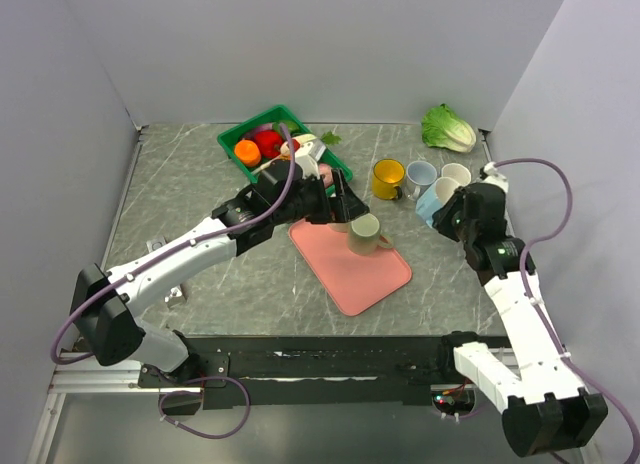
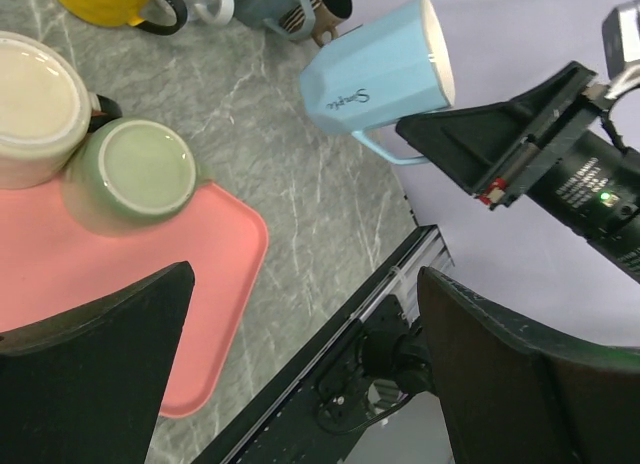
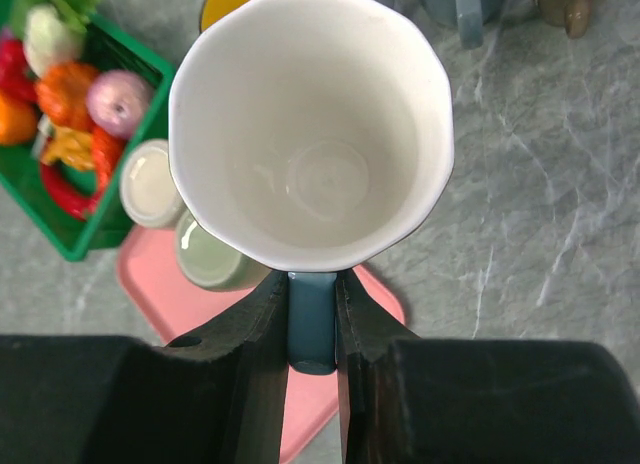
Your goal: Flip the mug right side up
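Observation:
My right gripper [image 3: 311, 304] is shut on the handle [image 3: 311, 329] of a light blue mug [image 3: 310, 124], whose white inside faces the wrist camera. In the top view this mug [image 1: 430, 206] hangs above the table at the right, held by the right gripper [image 1: 450, 212]. From the left wrist it lies tilted on its side in the air [image 2: 375, 79]. A pale green mug [image 1: 364, 232] rests bottom up on the pink tray [image 1: 370, 279], touching a cream mug [image 2: 35, 109] that is also bottom up. My left gripper [image 1: 340, 199] hovers open over them, holding nothing.
A yellow mug [image 1: 387, 179], a grey-blue mug [image 1: 420, 174] and a white mug [image 1: 456, 176] stand upright behind the tray. A green basket [image 1: 240, 134] of toy vegetables sits at the back left. A lettuce [image 1: 447, 129] lies in the back right corner.

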Robot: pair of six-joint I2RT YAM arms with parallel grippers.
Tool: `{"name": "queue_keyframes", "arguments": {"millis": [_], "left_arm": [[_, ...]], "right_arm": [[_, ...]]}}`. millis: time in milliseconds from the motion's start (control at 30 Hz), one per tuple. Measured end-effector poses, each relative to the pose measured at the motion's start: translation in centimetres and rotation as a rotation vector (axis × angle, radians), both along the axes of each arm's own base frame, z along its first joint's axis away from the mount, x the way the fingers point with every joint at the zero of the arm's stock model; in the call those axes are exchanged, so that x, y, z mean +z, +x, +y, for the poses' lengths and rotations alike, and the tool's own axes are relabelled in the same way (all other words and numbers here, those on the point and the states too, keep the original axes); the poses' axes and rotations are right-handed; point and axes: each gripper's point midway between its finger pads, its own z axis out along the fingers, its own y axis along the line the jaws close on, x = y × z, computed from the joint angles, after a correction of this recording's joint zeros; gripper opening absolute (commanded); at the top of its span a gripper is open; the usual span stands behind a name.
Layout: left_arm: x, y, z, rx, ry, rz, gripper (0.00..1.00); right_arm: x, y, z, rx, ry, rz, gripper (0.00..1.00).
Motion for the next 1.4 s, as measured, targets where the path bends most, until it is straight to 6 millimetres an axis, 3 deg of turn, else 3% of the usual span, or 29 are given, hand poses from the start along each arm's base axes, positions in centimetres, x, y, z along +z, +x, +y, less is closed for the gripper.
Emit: {"name": "queue_keyframes", "arguments": {"millis": [300,733,1067,1267,1400], "left_arm": [[-0.5,-0.2,0.6,-0.022,0.072,-0.03,0.96],[-2.1,-0.2,2.0,-0.003,0.173,-0.027,0.96],[-2.5,-0.2,2.5,0.006,0.205,-0.016,0.96],[-2.5,-0.2,2.8,0.013,0.207,-0.013,0.96],[-2.1,-0.2,2.9,0.018,0.2,-0.016,0.96]], "right_arm": [[-4.5,1.6,1.0,0.071,-0.133,0.05,0.0],[-10.7,4.6,3.5,0.168,-0.159,0.085,0.0],[-12.3,5.6,7.2,0.26,-0.231,0.058,0.0],[-14.1,6.0,6.4,0.224,-0.284,0.103,0.0],[-14.2,6.1,5.8,0.191,-0.305,0.105,0.0]]}}
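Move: Ahead of the right hand, which already holds the blue mug by its handle, the bare spot on the table lies about 11 cm forward, 6 cm left and 18 cm below. From the same hand the upturned green mug stands some 6 cm ahead and 14 cm left, the yellow mug 19 cm ahead and 9 cm left, the grey mug 19 cm ahead and 1 cm left. That spot lies about 13 cm ahead of the left hand, 11 cm to its right and 23 cm below. Lowering the blue mug by its handle, the right hand sinks about 14 cm while going some 6 cm forward and 6 cm left, into the gap between green and yellow mugs; it overshoots left slightly and comes back as it settles. It rolls its left side down some 15 degrees and turns about 10 degrees counter-clockwise, fingers still shut. The open, empty left hand eases about 3 cm left and 2 cm down. ##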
